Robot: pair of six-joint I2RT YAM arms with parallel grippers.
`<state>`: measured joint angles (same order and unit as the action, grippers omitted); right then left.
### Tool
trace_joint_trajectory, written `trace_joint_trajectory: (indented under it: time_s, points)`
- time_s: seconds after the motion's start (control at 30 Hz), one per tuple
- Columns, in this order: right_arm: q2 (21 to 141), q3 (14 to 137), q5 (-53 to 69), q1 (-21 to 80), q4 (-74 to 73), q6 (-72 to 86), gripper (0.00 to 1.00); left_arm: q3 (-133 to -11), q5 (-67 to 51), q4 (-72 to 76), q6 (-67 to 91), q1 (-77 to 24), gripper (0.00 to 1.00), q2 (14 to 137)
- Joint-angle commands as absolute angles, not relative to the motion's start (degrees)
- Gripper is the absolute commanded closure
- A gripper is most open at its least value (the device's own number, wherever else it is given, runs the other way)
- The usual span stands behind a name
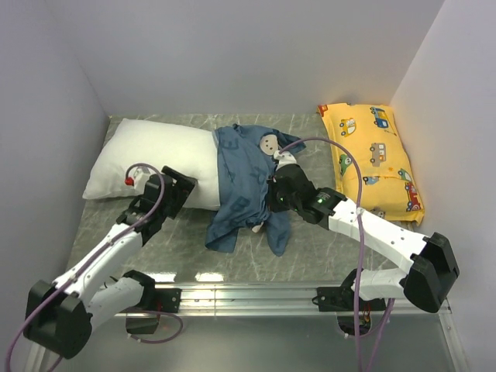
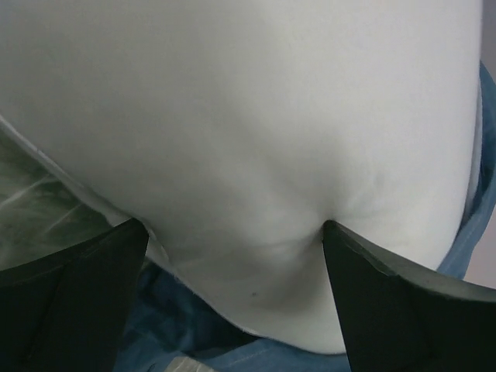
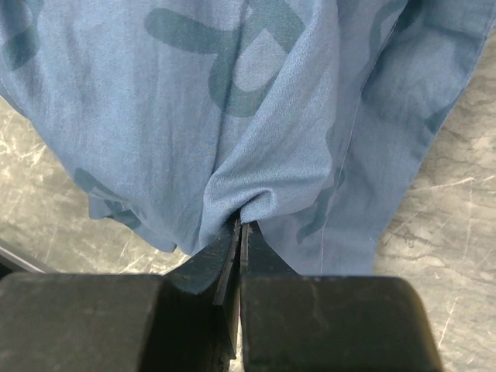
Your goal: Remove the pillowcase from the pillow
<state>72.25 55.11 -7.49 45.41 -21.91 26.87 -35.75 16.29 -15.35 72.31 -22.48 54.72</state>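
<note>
The white pillow (image 1: pixel 147 155) lies across the back left of the table, its right end still inside the dusty-blue pillowcase (image 1: pixel 244 174). The case is bunched over that end and trails toward the front. My left gripper (image 1: pixel 186 187) is open, and its fingers straddle the pillow's near edge at the case's mouth. In the left wrist view the pillow (image 2: pixel 248 116) bulges between the spread jaws of the left gripper (image 2: pixel 234 225), with blue pillowcase (image 2: pixel 232 358) below. My right gripper (image 1: pixel 273 194) is shut on a fold of the pillowcase (image 3: pixel 232 101), pinched at the tips of the right gripper (image 3: pixel 240 224).
A smaller yellow car-print pillow (image 1: pixel 372 159) lies at the back right against the wall. White walls close in the left, back and right sides. A bare strip of marbled table (image 1: pixel 325 252) shows in front of the pillowcase, with a metal rail along the near edge.
</note>
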Motion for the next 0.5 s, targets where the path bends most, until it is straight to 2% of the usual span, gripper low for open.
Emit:
trace_joint_trajectory:
  time_s: [0.0,0.13,0.17,0.2,0.23,0.33,0.37,0.47]
  points:
    - [70.6,55.9,-10.1,45.7,-21.2,25.8,1.00,-34.5,12.0,-3.8,78.7,-22.8,0.01,59.1]
    - [69.4,57.0,-11.7,45.3,-22.4,24.5,1.00,-35.3,13.9,-3.4,80.4,-22.7,0.01,63.5]
    - [68.8,57.3,-12.3,45.1,-22.8,24.2,1.00,-35.6,15.6,-3.5,79.6,-21.5,0.18,63.9]
    - [67.7,57.7,-13.8,45.0,-24.4,23.6,1.00,-36.7,15.5,-4.4,79.1,-20.0,0.43,64.2]
    - [67.0,57.8,-16.1,44.0,-25.4,22.9,1.00,-37.2,15.1,-6.7,77.8,-18.0,0.99,64.1]
    - [62.7,56.6,-14.9,39.4,-27.7,21.5,1.00,-36.0,10.8,-6.2,73.8,-7.6,1.00,61.6]
    - [61.3,55.9,-13.5,34.2,-27.8,21.3,1.00,-35.9,9.3,-6.7,72.5,-1.9,1.00,61.1]
    - [56.4,54.1,-9.6,26.7,-28.0,20.3,1.00,-37.9,6.1,-8.8,67.1,6.0,1.00,61.1]
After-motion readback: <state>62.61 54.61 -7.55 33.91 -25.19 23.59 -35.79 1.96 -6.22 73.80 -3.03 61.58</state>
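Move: The left hand is wide open over the pillow's near side; the spot it will grip on that near edge lies about 3 cm ahead, 1 cm to the right and 2 cm lower. The pillowcase's middle is some 20 cm to its right, 3 cm ahead and 5 cm below. From the right hand, already holding the pillowcase, the same near edge lies about 27 cm left and 6 cm ahead, roughly level, and the yellow pillow some 32 cm right, 15 cm ahead and 8 cm lower. The left fingers shut on the near edge of the white pillow after edging about 3 cm forward and slightly down, then haul that pinched fold some 7 cm to the left, still creeping forward. The right hand keeps its pinch on the pillowcase and, slowly first and then quickly, draws it the opposite way, about 7 cm right while rising 4 cm and going a little forward. ##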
